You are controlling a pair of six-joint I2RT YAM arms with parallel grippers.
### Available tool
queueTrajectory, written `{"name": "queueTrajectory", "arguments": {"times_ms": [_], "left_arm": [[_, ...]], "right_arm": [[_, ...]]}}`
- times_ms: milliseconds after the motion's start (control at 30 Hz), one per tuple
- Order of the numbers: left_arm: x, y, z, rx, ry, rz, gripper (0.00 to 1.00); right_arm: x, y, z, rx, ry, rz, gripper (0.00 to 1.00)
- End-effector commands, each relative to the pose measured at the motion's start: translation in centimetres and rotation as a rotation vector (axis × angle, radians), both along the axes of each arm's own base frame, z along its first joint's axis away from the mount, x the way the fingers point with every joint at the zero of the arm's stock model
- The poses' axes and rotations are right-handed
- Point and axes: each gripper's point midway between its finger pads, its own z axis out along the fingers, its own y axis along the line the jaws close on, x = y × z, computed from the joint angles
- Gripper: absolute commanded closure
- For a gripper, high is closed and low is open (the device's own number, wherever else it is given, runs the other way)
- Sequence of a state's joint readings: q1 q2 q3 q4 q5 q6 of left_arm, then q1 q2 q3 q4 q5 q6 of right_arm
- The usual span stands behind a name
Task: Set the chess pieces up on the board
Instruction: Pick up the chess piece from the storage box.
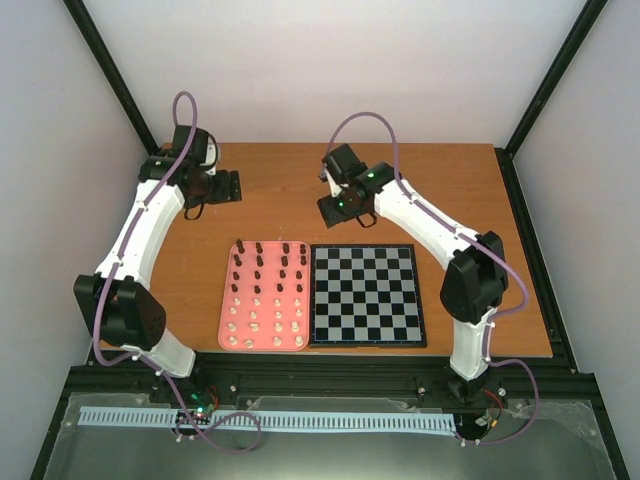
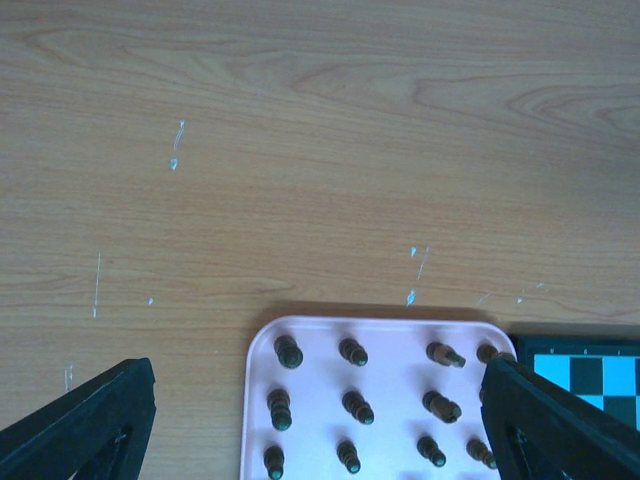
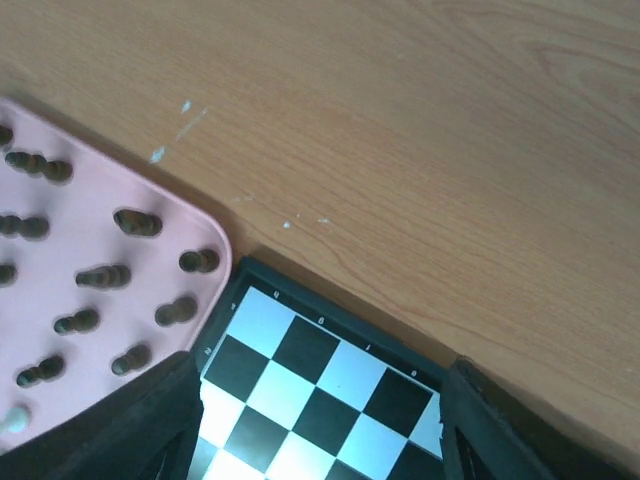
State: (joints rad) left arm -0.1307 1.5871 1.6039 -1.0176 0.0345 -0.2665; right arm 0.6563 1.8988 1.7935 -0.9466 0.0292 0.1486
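The board [image 1: 365, 295], black and pale grey checks, lies right of centre with no pieces on it. The chess pieces stand on a pink tray [image 1: 232, 340] touching its left side, dark ones [image 1: 272, 258] in the far rows and cream ones [image 1: 265, 320] in the near rows. My left gripper [image 1: 222, 186] hovers open beyond the tray's far left corner. In the left wrist view the left gripper [image 2: 320, 440] is empty above dark pieces [image 2: 288, 352]. My right gripper [image 1: 348, 212] hangs open over the board's far left corner [image 3: 320, 370], and the right gripper [image 3: 320, 440] holds nothing.
The wooden table [image 1: 450, 200] ends at black frame rails on the right and near sides. White walls close in on three sides. Tray rim [image 3: 225, 250] and board border nearly touch. Both arm bases sit at the near edge.
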Motion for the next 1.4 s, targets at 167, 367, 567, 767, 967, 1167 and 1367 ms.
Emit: {"name": "queueTrajectory", "arguments": {"times_ms": [167, 367, 567, 767, 967, 1167, 1367], "left_arm": [[-1.8, -0.2, 0.9, -0.017, -0.021, -0.015, 0.00], [-2.0, 0.0, 0.7, -0.010, -0.017, -0.011, 0.00], [-2.0, -0.2, 0.3, -0.016, -0.003, -0.012, 0.00], [-1.8, -0.2, -0.2, -0.012, 0.011, -0.011, 0.00], [-1.6, -0.1, -0.4, -0.008, 0.019, -0.011, 0.00], [-1.5, -0.1, -0.8, -0.003, 0.032, -0.011, 0.00], [-1.3, -0.1, -1.1, -0.003, 0.039, -0.011, 0.00]], "right_arm": [[-0.9, 4.6, -5.8, -0.014, 0.165, 0.071, 0.42], [-1.1, 7.6, -7.9, -0.032, 0.207, 0.113, 0.41], [-1.9, 8.8, -10.1, -0.046, 0.262, 0.134, 0.45], [-2.4, 8.7, -11.6, -0.068, 0.295, 0.144, 0.48], [-2.4, 9.1, -12.4, -0.074, 0.311, 0.165, 0.56], [-2.4, 9.4, -13.1, -0.078, 0.331, 0.177, 0.60], [-2.3, 9.5, -13.6, -0.082, 0.338, 0.181, 0.64]]}}
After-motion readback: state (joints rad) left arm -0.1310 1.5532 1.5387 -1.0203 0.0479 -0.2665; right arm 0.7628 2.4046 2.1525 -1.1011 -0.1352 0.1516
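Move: The dark chess piece in the storage box's far right corner stands about 10 cm to the right hand's left, 2 cm back and some 17 cm down. Its nearest neighbours are one dark piece about 4 cm to its left and another about 3 cm behind it; the chessboard's middle lies roughly 14 cm back and 5 cm right of the hand, 18 cm below. From the left hand the corner piece is about 17 cm right, 4 cm back and 22 cm down. Towards the dark piece in the box's far right corner, the right hand drops about 13 cm, swinging some 9 cm left during the first half and then sinking almost straight down. Its fingers tip some 20 degrees closer to vertical and narrow to roughly half their starting gap, ending around the top of that piece with no grip seen yet. ##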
